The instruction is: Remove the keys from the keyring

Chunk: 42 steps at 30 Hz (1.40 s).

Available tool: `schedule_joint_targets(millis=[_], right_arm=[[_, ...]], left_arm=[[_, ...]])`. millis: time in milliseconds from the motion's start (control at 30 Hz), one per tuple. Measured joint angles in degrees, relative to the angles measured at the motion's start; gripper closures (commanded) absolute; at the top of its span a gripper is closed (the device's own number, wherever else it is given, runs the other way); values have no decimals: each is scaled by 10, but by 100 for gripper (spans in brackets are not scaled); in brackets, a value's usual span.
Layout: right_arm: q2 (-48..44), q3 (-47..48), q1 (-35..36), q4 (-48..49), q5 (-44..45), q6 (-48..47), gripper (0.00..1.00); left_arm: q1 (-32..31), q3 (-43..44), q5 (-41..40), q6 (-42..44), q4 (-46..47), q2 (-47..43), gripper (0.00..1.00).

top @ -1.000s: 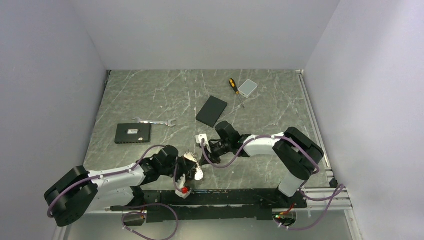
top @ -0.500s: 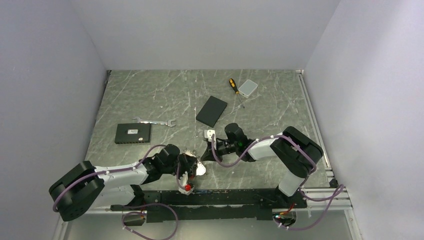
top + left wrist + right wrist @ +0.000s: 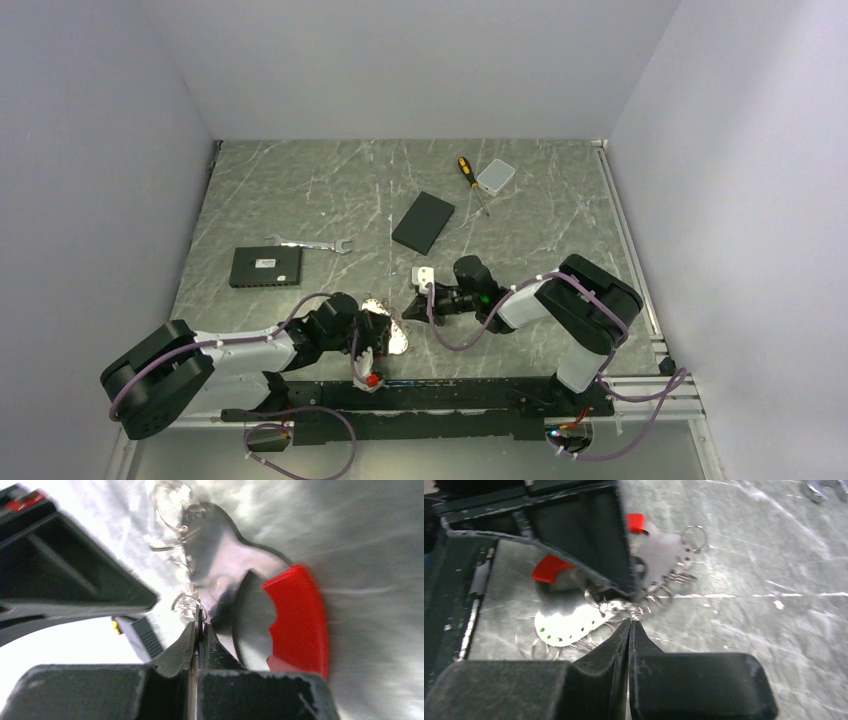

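Observation:
The keyring (image 3: 392, 340) lies near the table's front edge as a tangle of whitish plates, red parts (image 3: 299, 620) and small wire rings (image 3: 651, 599). My left gripper (image 3: 371, 342) is shut on a thin metal edge of the keyring (image 3: 220, 575), with the jaws pressed together at the left gripper's tips (image 3: 200, 626). My right gripper (image 3: 410, 308) comes in from the right. The right gripper (image 3: 630, 622) is shut, its tips just short of the wire rings beside a white holed plate (image 3: 569, 622). I cannot pick out the keys in the tangle.
A silver wrench (image 3: 310, 243) and a black box (image 3: 266, 267) lie at the left. A flat black pad (image 3: 423, 222) sits mid-table. A yellow-and-black screwdriver (image 3: 466, 172) and a small white box (image 3: 495, 176) lie at the back.
The right arm's wrist has shifted right and toward the front edge, its shut tips staying by the keyring. The left gripper has barely moved and keeps its grip.

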Motion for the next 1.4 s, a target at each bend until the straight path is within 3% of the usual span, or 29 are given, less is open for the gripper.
schedule_joint_targets(millis=[200,433,800,1100,1400], right_arm=[[0,7,-5,-28,30,-30,84],[-27,86,-4,-251,20,-135,70],[-43,228,33,-508,-2,-274,69],[-6,273,82,-598,29,-364,69],[12,273,90,-614,74,-408,69]], left_arm=[[0,-13,6,28,-8,-3,100],[0,-14,16,45,-8,-2,100],[0,-15,34,67,4,9,100],[0,-15,38,68,4,9,100],[0,-15,41,68,2,8,100]])
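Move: The small ring I want, in the bunch at my left gripper's tip, lies about 2 cm back, 3 cm to the left and 2 cm below my right fingers. From the right hand, the keyring's red handle is some 9 cm left, 4 cm back and 4 cm lower; the black pad is about 18 cm ahead, 4 cm right and 4 cm lower. From my left fingers, which pinch the bunch, that ring is roughly 1 cm right and 1 cm back, level. I open my right fingers about a third and lift away in a loop: forward and down a little, up about 4 cm while swinging back and left, then down towards the ring bunch, tips either side of one ring, the wrist turning some 35 degrees to point further down and back. My left hand keeps its pinch, first dipping, easing back about 1.5 cm. ##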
